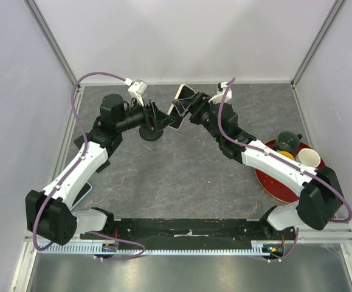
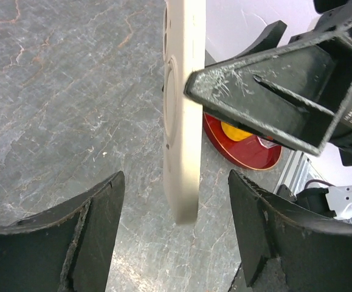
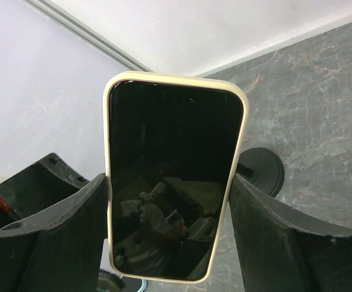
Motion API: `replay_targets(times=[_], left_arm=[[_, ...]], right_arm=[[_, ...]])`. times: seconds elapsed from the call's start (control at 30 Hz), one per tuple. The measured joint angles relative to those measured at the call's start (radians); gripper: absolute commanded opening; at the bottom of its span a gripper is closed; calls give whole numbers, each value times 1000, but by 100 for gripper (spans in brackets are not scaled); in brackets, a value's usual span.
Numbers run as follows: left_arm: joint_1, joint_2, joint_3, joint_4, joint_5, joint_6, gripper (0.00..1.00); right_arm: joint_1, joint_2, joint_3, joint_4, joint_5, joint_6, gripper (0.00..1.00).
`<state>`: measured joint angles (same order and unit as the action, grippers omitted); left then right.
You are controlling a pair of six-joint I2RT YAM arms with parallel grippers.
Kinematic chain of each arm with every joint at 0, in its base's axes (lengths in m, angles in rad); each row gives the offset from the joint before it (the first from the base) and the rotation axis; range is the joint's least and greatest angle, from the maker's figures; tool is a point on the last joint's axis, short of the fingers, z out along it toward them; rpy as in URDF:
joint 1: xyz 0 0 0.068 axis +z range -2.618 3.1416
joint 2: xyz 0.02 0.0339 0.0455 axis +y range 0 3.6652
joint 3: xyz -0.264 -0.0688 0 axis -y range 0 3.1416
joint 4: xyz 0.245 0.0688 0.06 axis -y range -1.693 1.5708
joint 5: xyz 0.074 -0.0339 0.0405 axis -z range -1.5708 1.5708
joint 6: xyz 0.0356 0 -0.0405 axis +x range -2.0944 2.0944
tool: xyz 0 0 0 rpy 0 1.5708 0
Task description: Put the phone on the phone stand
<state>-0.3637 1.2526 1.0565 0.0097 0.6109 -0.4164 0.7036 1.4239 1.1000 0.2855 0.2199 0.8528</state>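
Observation:
The phone (image 3: 174,182) has a dark screen and a cream case. My right gripper (image 3: 169,182) is shut on it, one finger pressed against each long side. In the top view the phone (image 1: 180,104) hangs tilted above the table's far middle, in my right gripper (image 1: 191,111). The phone stand (image 1: 150,132) is black with a round base and sits just left of the phone; its base (image 3: 262,170) shows behind the phone. My left gripper (image 2: 176,231) is open. The phone's lower edge (image 2: 185,152) hangs between its fingers without touching either one.
A red plate (image 1: 279,185) at the right holds a dark green cup (image 1: 287,141), a white cup (image 1: 309,158) and a yellow piece (image 1: 285,155). A pale blue object (image 1: 87,190) lies under the left arm. White walls enclose the grey table on three sides.

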Motion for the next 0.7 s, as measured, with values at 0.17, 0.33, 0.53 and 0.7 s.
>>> replay_targets(times=[0.17,0.33,0.53,0.7], left_arm=[[-21,8,-4,0,-2,4,64],[-42,9,-4,-6,-8,14,45],[-42,9,-3,-19,-25,41,2],[-47,9,-3,-35,-34,60,2]], right_arm=[[44,0,-7,6,40,-1,0],[65,-1,-12,5,53,-1,0],[85,-9,-16,3,85,-19,28],[84,-10,-6,-21,65,-62,87]])
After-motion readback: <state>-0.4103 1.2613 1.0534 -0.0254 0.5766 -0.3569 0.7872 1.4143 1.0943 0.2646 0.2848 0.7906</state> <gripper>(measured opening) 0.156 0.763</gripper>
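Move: The phone, gripped by its long edges about halfway down in my right fingers, has its middle about 4 cm ahead of my open left hand, 4 cm to its right and 5 cm above. From my right hand, the left fingertips lie about 5 cm left, 2 cm back and 5 cm lower. The phone stand's round base is on the table some 16 cm ahead of my left hand, 11 cm to its left and 25 cm below. With my right hand I carry the phone back and to the left, about 3 cm in all, easing its lower end in between my left fingers while keeping my grip on its edges. My left hand shifts only 1 to 2 cm, mainly down and to the right, and its fingers close from wide open to pinch that lower end front and back. ##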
